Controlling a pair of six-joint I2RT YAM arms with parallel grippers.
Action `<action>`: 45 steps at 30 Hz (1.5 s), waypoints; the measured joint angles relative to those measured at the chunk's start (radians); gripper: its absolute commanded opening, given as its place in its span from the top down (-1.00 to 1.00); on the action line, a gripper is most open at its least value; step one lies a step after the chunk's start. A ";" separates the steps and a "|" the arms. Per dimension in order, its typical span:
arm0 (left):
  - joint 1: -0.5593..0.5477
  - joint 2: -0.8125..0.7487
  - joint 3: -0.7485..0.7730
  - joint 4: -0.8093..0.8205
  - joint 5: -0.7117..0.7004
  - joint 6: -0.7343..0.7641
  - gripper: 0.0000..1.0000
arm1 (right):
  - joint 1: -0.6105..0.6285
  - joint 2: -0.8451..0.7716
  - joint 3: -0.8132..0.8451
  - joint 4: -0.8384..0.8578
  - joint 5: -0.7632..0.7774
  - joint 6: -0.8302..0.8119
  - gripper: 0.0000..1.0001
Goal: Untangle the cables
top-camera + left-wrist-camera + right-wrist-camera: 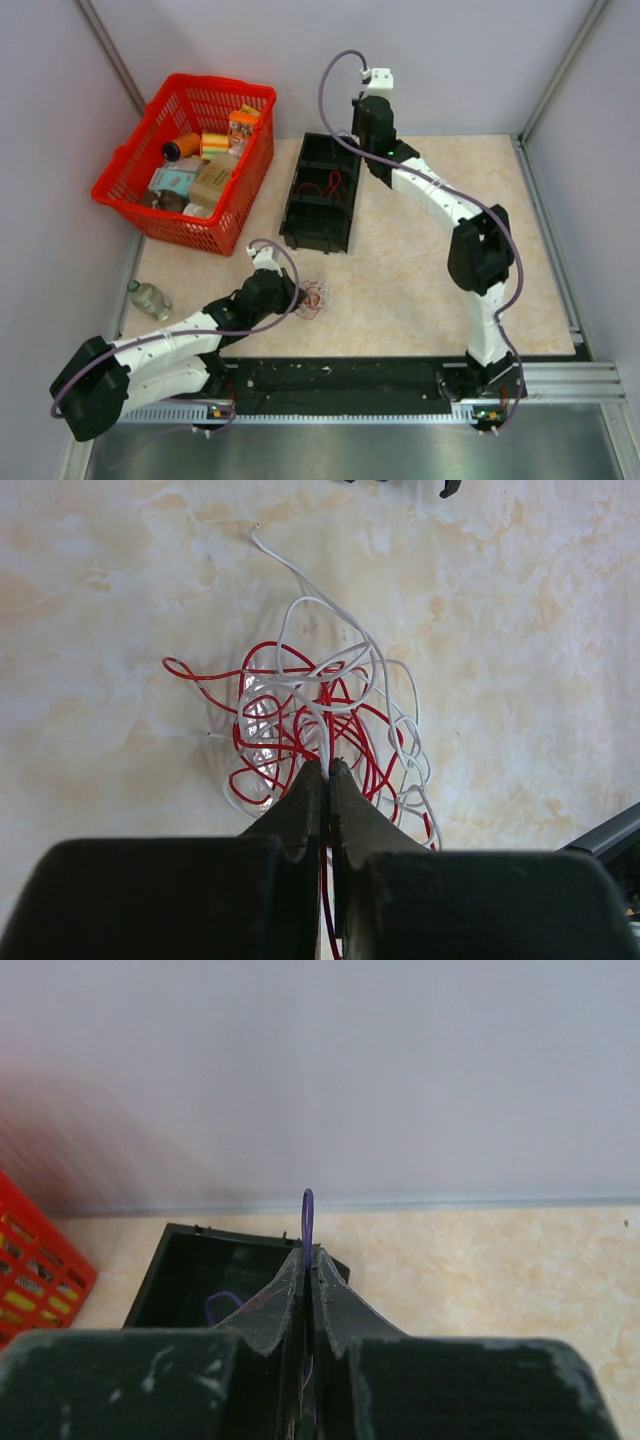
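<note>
A tangle of red and white cables [320, 715] lies on the marbled tabletop, small in the top view [313, 296]. My left gripper [327, 766] is shut at the tangle's near edge, with a white strand at its tips and a red strand running back between its jaws. My right gripper [309, 1254] is shut on a thin blue-purple cable [307, 1210] whose loop pokes up above its tips. It hangs over the far end of a black divided tray [180, 1260]. More of that cable [225, 1305] lies in the tray. A red cable [331, 184] sits in the tray's middle compartment.
A red basket [120, 185] with boxes and cans stands at the back left, beside the black tray [346, 215]. A small bottle [150, 298] stands at the left table edge. Walls close in on the back and both sides.
</note>
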 measured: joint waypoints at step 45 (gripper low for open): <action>0.000 -0.050 -0.008 0.019 0.035 0.046 1.00 | -0.076 0.269 0.299 -0.418 -0.423 0.171 -0.53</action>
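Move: The right hand holds a purple cable high over the far end of the table. The far compartment of the black tray lies about 7 cm ahead, 9 cm to its left and 25 cm below. The red cable in the next compartment is roughly 2 cm back, 9 cm left and 26 cm down; the red basket stands some 38 cm left, level with the hand, 19 cm lower. From the left hand the far compartment is around 41 cm ahead, 6 cm right and 3 cm below. Forward, then mostly down and leftward, the right hand carries the held purple cable over the tray's far compartment, sinking about 15 cm. There its fingers open wide and let go, and the hand draws back and slightly right, rising a little as it tips down some 25 degrees and turns counter-clockwise. The left hand stays shut on the red and white strands. ##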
